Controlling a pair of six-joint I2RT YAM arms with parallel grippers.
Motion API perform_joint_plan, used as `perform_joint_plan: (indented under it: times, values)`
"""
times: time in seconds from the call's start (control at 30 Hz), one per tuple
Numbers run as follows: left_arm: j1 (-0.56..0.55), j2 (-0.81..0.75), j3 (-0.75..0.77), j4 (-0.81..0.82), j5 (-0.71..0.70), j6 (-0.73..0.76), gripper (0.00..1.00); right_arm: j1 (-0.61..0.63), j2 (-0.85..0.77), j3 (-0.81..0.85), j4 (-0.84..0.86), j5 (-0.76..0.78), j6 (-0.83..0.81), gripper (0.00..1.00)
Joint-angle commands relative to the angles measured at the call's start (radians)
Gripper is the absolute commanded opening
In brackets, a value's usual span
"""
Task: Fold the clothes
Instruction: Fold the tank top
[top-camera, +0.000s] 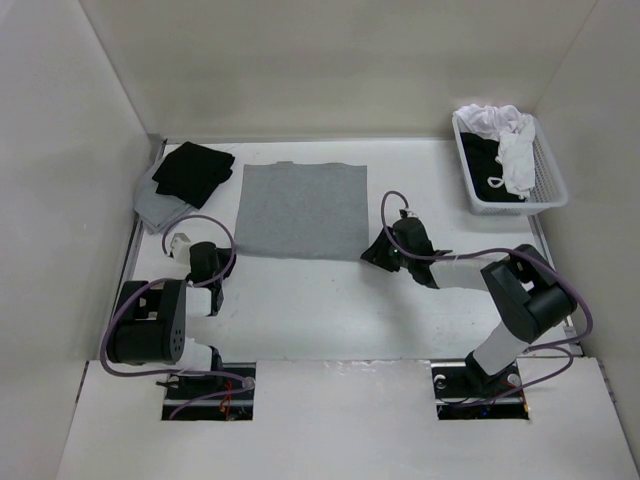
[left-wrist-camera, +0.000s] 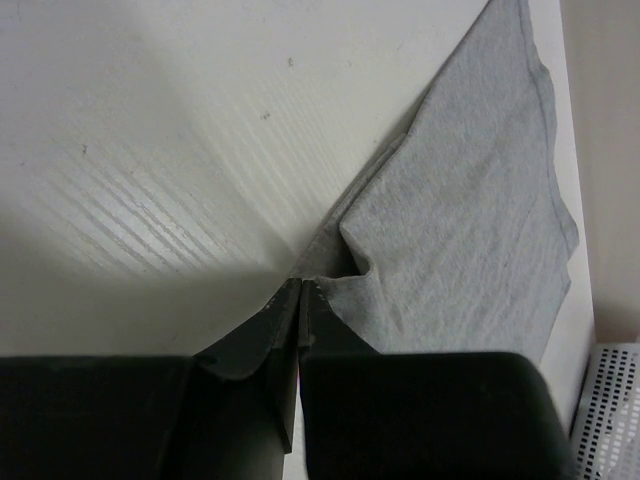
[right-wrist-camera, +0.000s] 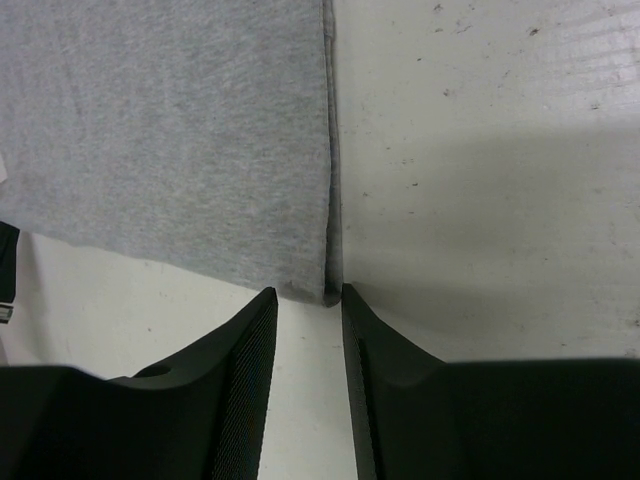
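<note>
The clothes (top-camera: 300, 210), a heather-grey knit top, lie flat as a folded rectangle in the middle of the white table. My left gripper (top-camera: 230, 257) is at their near left corner. In the left wrist view its jaws (left-wrist-camera: 302, 284) are pressed together on that corner, and the grey cloth (left-wrist-camera: 460, 220) puckers up at the tips. My right gripper (top-camera: 370, 255) is at the near right corner. In the right wrist view it is open (right-wrist-camera: 308, 292), and the corner of the cloth (right-wrist-camera: 170, 130) lies just between the two fingertips, low on the table.
A white basket (top-camera: 548, 190) with white and black garments stands at the back right; its mesh shows in the left wrist view (left-wrist-camera: 610, 420). A black garment (top-camera: 195, 170) lies on a pale grey one (top-camera: 155, 208) at the back left. Walls close in the sides and back.
</note>
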Motion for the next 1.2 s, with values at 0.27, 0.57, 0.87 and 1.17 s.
perform_joint_plan:
  times: [0.27,0.57,0.87,1.17]
  values:
    - [0.010,-0.099,-0.042,-0.003,-0.009,0.029,0.00,0.015,0.045,0.023,-0.005,-0.011,0.016,0.18]
    - [0.006,-0.341,-0.056,-0.134,0.028,0.038,0.00,0.050,-0.095,-0.027,0.024,0.064,-0.011,0.00]
    - [-0.037,-1.077,0.172,-0.781,0.013,0.131,0.00,0.254,-0.741,0.029,-0.492,0.304,-0.125,0.00]
    - [-0.096,-1.184,0.557,-1.024,0.005,0.187,0.00,0.584,-0.979,0.434,-0.919,0.648,-0.165,0.00]
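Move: Lying folded in half just ahead of both hands, the tank top has its near left corner already held in the left fingers; its near right corner is some 27 cm to the left hand's right and about 2 cm back. That corner sits at the right hand's part-open fingertips, roughly 1 cm ahead and 1 cm below. The black folded garment is about 17 cm ahead of the left hand and 9 cm to its left. Closing on the near right corner of the tank top, the right fingers pinch it while the left keeps its shut grip and barely moves. Then both hands sweep fast upward together, about 35 cm, drawing back towards the bases some 14 cm as they go; both wrists tip up, the left by some 45 degrees, the right somewhat less. ##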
